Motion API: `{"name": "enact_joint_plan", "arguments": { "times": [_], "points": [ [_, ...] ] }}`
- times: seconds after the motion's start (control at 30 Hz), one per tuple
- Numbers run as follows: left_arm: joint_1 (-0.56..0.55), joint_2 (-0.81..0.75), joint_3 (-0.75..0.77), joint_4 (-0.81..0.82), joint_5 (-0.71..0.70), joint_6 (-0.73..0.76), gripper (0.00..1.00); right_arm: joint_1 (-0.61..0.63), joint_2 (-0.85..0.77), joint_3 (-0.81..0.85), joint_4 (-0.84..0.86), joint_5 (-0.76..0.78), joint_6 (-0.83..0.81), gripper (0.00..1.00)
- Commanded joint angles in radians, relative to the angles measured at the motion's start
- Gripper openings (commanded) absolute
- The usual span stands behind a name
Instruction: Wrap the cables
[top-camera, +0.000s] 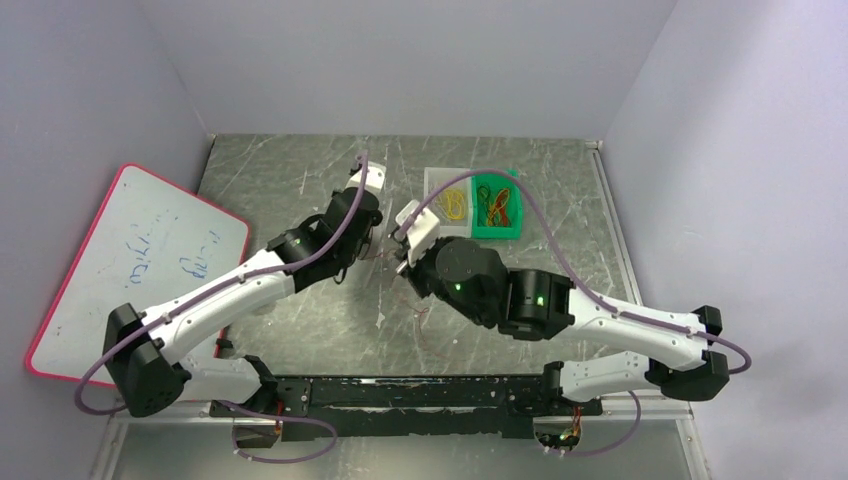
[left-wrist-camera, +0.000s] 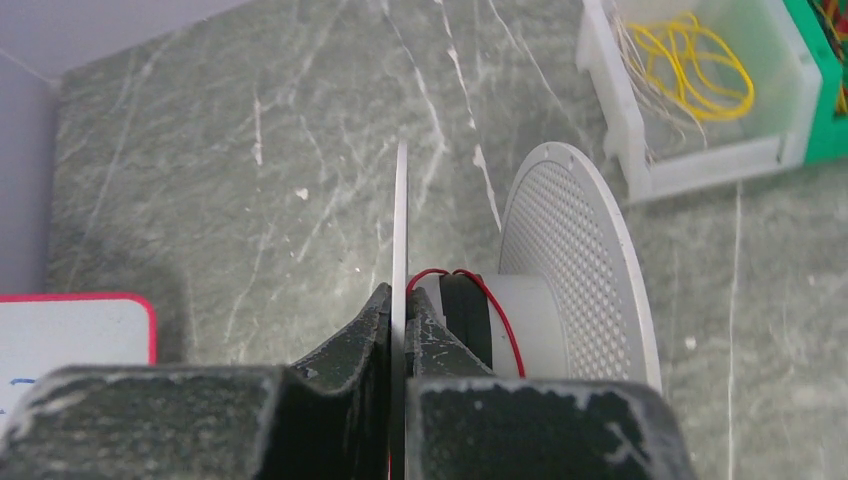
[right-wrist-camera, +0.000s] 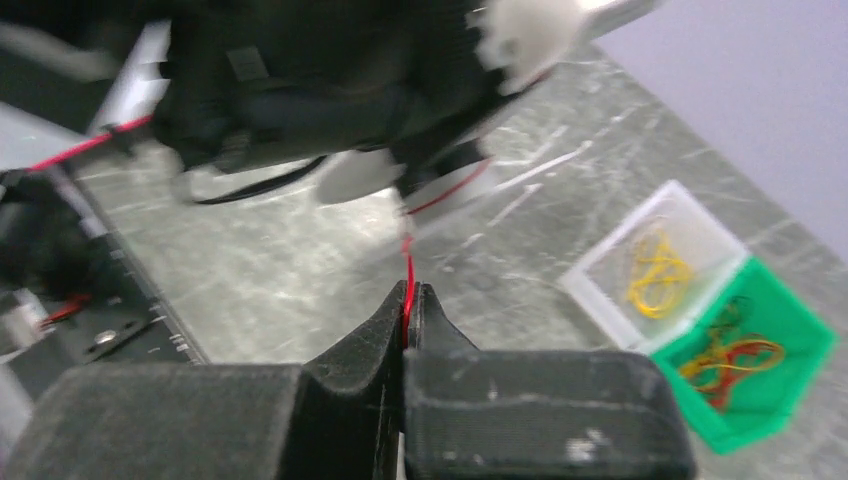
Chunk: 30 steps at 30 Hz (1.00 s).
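Note:
My left gripper (left-wrist-camera: 403, 300) is shut on the thin near flange (left-wrist-camera: 401, 210) of a white spool, held edge-on above the table. The spool's core (left-wrist-camera: 525, 325) carries a black band and a turn of thin red cable (left-wrist-camera: 500, 310); its far flange (left-wrist-camera: 570, 260) is perforated. My right gripper (right-wrist-camera: 408, 296) is shut on the red cable (right-wrist-camera: 407, 270), which runs up taut to the blurred spool (right-wrist-camera: 440, 195) held by the left arm. In the top view the left gripper (top-camera: 372, 235) and the right gripper (top-camera: 402, 258) are close together at the table's middle.
A clear tray with yellow wire loops (top-camera: 449, 205) and a green tray with red and yellow loops (top-camera: 497, 208) stand at the back. A whiteboard with a red rim (top-camera: 130, 265) leans at the left. Loose red cable (top-camera: 425, 318) lies on the marbled table.

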Motion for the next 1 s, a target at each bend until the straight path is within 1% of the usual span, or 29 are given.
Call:
{"name": "enact_joint_plan", "arguments": {
  "times": [0.0,0.1,0.23,0.4,0.53,0.63,0.73,0.97],
  "points": [
    [-0.012,-0.099,-0.044,-0.037,0.162,0.027,0.07,-0.143,0.003,0.051,-0.018,-0.039,-0.165,0.00],
    [-0.015,-0.144,-0.072,-0.078,0.272,0.041,0.07,-0.275,0.005,0.050,0.040,-0.156,-0.205,0.00],
    [-0.029,-0.178,-0.087,-0.155,0.418,0.076,0.07,-0.403,0.072,0.093,0.082,-0.271,-0.225,0.00],
    [-0.038,-0.234,-0.101,-0.220,0.577,0.125,0.07,-0.524,0.172,0.127,0.131,-0.366,-0.203,0.00],
    [-0.045,-0.288,-0.107,-0.246,0.661,0.147,0.07,-0.629,0.233,0.113,0.178,-0.452,-0.136,0.00],
    [-0.046,-0.334,-0.096,-0.262,0.693,0.146,0.07,-0.684,0.254,0.048,0.215,-0.481,-0.076,0.00],
    [-0.045,-0.390,-0.077,-0.271,0.720,0.132,0.07,-0.733,0.245,-0.075,0.285,-0.531,-0.017,0.00],
    [-0.045,-0.491,-0.029,-0.239,0.801,0.089,0.07,-0.759,0.208,-0.319,0.422,-0.600,0.074,0.00]
  ]
}}
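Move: The spool, its flange already pinched by the left fingers, has its middle some 4 cm ahead of the left hand, 4 cm to its right and about 4 cm below. From the right hand, which holds the red cable, the spool's middle lies roughly 16 cm ahead, 6 cm to the left and 12 cm below. The white bin stands about 22 cm ahead of the right hand and 9 cm to its right, the green bin 10 cm farther right, both some 30 cm below. Keep the red cable pinched and carry the right gripper quickly forward about 18 cm, from the spool's near side to its far side, then bring it down some 15 cm beyond, its fingers tipping downward. Meanwhile keep the left grip on the flange, draw the spool back about 12 cm, turn it some 40 degrees clockwise, and raise it a little towards the end. ##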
